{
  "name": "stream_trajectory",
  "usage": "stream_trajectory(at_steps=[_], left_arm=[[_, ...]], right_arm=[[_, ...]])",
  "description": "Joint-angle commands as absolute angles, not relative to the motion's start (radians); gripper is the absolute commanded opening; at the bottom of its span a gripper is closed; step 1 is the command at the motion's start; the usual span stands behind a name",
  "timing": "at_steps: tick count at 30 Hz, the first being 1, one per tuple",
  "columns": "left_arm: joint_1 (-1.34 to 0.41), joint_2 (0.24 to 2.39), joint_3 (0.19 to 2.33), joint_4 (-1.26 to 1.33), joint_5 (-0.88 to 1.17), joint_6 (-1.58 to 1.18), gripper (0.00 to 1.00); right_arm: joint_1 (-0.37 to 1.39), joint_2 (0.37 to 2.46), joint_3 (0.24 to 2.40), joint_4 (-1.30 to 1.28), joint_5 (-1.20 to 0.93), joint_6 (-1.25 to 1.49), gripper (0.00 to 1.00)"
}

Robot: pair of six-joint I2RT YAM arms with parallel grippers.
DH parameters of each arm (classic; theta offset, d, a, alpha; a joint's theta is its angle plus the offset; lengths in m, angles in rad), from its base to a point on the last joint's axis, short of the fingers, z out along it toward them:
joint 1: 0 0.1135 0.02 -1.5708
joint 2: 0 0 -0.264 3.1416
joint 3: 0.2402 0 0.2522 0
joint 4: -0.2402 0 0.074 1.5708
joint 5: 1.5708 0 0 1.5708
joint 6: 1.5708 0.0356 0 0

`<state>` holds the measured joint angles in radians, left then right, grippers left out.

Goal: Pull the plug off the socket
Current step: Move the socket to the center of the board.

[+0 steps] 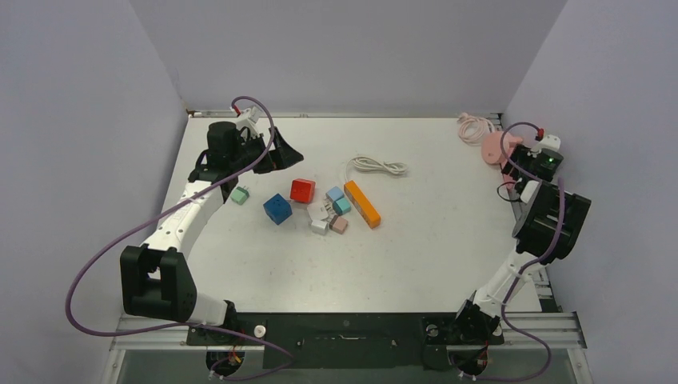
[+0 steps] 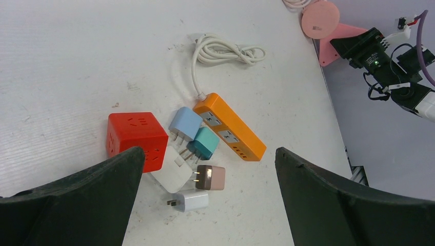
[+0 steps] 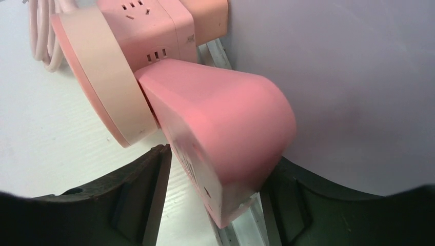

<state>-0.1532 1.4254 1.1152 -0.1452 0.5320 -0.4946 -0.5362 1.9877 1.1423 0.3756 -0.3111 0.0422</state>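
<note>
A pink socket unit (image 3: pixel 149 25) with a pale round disc (image 3: pixel 97 77) sits at the far right by the wall, also in the top view (image 1: pixel 492 148). A pink rounded plug block (image 3: pixel 220 123) sticks out of it. It lies between the fingers of my right gripper (image 3: pixel 218 159), which is closing; a thin gap shows at the left finger (image 3: pixel 149 184). In the top view the right gripper (image 1: pixel 518 166) is right beside the unit. My left gripper (image 2: pixel 209 152) is open and empty, held above the table at the back left (image 1: pixel 286 154).
Mid-table lie an orange power strip (image 2: pixel 229 126) with a coiled white cord (image 2: pixel 225 51), a red cube socket (image 2: pixel 136 138), a blue cube (image 1: pixel 277 209), a white block (image 2: pixel 172 171) and several loose plugs: light blue (image 2: pixel 185 123), teal (image 2: pixel 206 143), brown-pink (image 2: pixel 211 177), white (image 2: pixel 191 200). A green plug (image 1: pixel 239 195) lies by the left arm.
</note>
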Motion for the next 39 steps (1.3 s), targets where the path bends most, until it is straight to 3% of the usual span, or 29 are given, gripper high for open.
stream_trajectory(at_steps=[1, 19, 36, 39], left_arm=[[-0.146, 1.424, 1.131, -0.100, 0.549, -0.498, 0.96], [-0.147, 1.404, 1.124, -0.081, 0.571, -0.517, 0.96], [-0.145, 1.392, 1.117, -0.077, 0.556, -0.518, 0.96], [-0.146, 1.391, 1.117, -0.077, 0.550, -0.517, 0.96]], right_arm=[[-0.436, 1.890, 1.138, 0.400, -0.232, -0.018, 0.58], [-0.202, 1.863, 1.158, 0.319, 0.029, -0.155, 0.44], [-0.045, 1.777, 1.066, 0.350, 0.183, -0.131, 0.07], [0.006, 1.723, 1.015, 0.366, 0.218, -0.113, 0.05]])
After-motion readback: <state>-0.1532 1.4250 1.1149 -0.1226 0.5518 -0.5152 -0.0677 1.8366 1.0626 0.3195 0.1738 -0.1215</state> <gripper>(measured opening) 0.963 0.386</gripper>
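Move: The pink socket's wedge-shaped end already stands between the right hand's half-open fingers; the socket's middle is roughly 5 cm ahead, 2 cm left and 2 cm below that hand. Its round disc sits about 7 cm ahead and 6 cm left. The pink cord coil is some 12 cm ahead and 12 cm left, the white cord coil about level and 42 cm left. From the left hand the socket lies around 62 cm right, 14 cm ahead and 19 cm lower. The right fingers close further from either side onto the wedge-shaped end of the pink socket, ending in a pinch that wasn't there before. Meanwhile the hand sweeps about 15 cm left, in from the board's right edge towards its centre. Early in the sweep it also rises and goes forward by some 3 cm each, and it rolls roughly 20 degrees, left side down. ##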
